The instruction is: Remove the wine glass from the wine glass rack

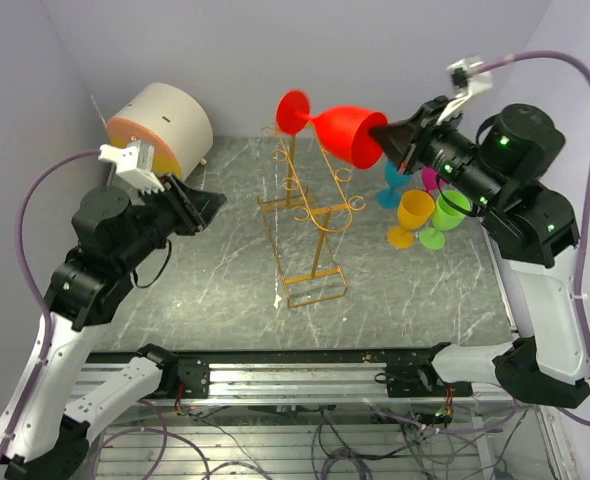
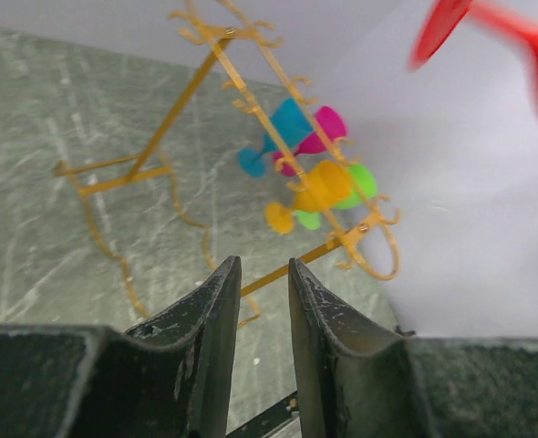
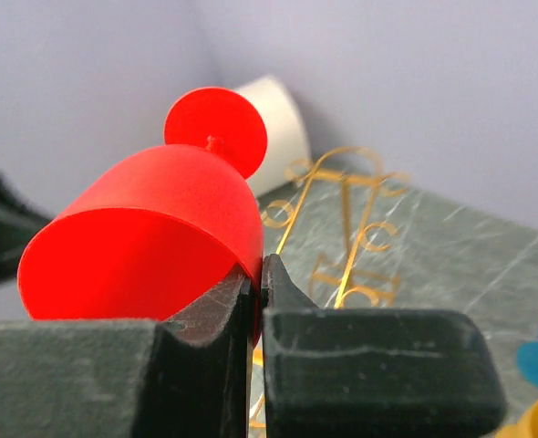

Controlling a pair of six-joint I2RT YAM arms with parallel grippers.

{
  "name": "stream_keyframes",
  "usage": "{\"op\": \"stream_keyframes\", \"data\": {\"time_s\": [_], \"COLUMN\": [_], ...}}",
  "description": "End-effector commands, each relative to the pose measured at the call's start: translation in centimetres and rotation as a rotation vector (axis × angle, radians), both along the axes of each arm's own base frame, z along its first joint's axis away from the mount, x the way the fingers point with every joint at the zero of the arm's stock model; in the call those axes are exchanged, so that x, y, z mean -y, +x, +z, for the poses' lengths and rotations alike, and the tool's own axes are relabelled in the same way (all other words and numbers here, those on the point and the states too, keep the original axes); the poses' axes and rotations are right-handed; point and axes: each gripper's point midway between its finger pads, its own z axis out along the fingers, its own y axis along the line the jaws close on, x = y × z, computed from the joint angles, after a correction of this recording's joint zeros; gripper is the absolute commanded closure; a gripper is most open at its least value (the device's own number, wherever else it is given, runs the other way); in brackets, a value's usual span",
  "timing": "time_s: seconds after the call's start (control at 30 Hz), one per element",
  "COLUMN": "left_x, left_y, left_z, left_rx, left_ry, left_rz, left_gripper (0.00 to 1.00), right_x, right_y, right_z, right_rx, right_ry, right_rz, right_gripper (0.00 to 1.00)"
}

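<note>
A red wine glass (image 1: 345, 133) hangs on its side in the air above the golden wire wine glass rack (image 1: 310, 215), foot pointing left. My right gripper (image 1: 383, 135) is shut on its rim. In the right wrist view one finger sits inside the red wine glass (image 3: 150, 237) and the other outside, the right gripper (image 3: 258, 265) pinching the wall, with the rack (image 3: 346, 246) below. My left gripper (image 1: 210, 205) hovers left of the rack, open and holding nothing. Its wrist view shows the left gripper (image 2: 262, 265) facing the rack (image 2: 251, 100), with the red glass (image 2: 533, 46) blurred at top right.
A cream cylinder with an orange face (image 1: 165, 125) lies at the back left. Right of the rack, blue (image 1: 393, 187), pink (image 1: 430, 180), yellow (image 1: 412, 215) and green (image 1: 447, 215) glasses cluster beneath my right arm. Walls close the back and sides.
</note>
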Motion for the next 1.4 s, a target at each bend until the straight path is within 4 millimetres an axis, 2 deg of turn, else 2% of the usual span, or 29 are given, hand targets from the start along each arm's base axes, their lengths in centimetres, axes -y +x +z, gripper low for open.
{"op": "stream_keyframes", "data": {"time_s": [0.0,0.07,0.2,0.37,0.5,0.63,0.73,0.93,1.2,1.37], "left_x": [-3.8,-5.0,-7.1,-8.7,-9.3,-9.2,-9.0,-9.1,-9.1,-9.1], "left_y": [0.3,0.0,-0.5,-1.2,-1.2,-1.0,-0.7,-0.7,-1.0,-1.0], "left_z": [-3.8,-5.1,-8.5,-12.3,-14.1,-15.2,-15.4,-15.8,-15.7,-15.8], "left_rx": [-0.027,-0.034,-0.064,-0.089,-0.104,-0.115,-0.123,-0.139,-0.127,-0.128], "left_ry": [0.124,0.162,0.238,0.291,0.316,0.328,0.338,0.356,0.342,0.344], "left_rz": [0.176,0.219,0.299,0.348,0.372,0.373,0.364,0.363,0.365,0.362], "left_gripper": [0.62,0.62,0.63,0.64,0.64,0.64,0.65,0.65,0.65,0.65], "right_x": [5.0,6.5,7.4,9.2,11.3,13.3,13.7,12.6,14.2,13.6], "right_y": [3.1,5.0,8.4,11.4,14.0,17.7,19.5,19.8,19.7,19.2], "right_z": [4.5,3.8,1.8,0.0,-1.2,-4.5,-8.7,-15.6,-22.2,-26.2], "right_rx": [0.139,0.116,0.059,0.016,-0.027,-0.137,-0.260,-0.440,-0.608,-0.713], "right_ry": [0.061,0.026,-0.053,-0.145,-0.152,-0.162,-0.196,-0.287,-0.359,-0.396], "right_rz": [-0.328,-0.457,-0.610,-0.774,-0.824,-0.797,-0.732,-0.633,-0.636,-0.562], "right_gripper": [1.00,1.00,1.00,1.00,1.00,1.00,1.00,1.00,1.00,1.00]}}
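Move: The red glass is already in the right hand, pinched by its rim, foot sticking out forward-left. It is bound for the bare table just left of the blue glass, about 26 cm ahead, 8 cm right and 50 cm below. The blue glass stands some 24 cm ahead and 15 cm right; the yellow one 12 ahead, 19 right; the rack 10 ahead, 9 left. From the empty left hand the spot is about 28 cm ahead and 35 cm right, 40 cm down. Carried by its rim, the red glass leaves the air over the rack for the standing glasses: the right hand swings forward and right with a small rise first, then sinks, ending some 20 cm farther out and 24 cm lower, turning clockwise and tipping its fingers down, grip kept. The empty left hand, fingers still open, drops back down and to its left. ##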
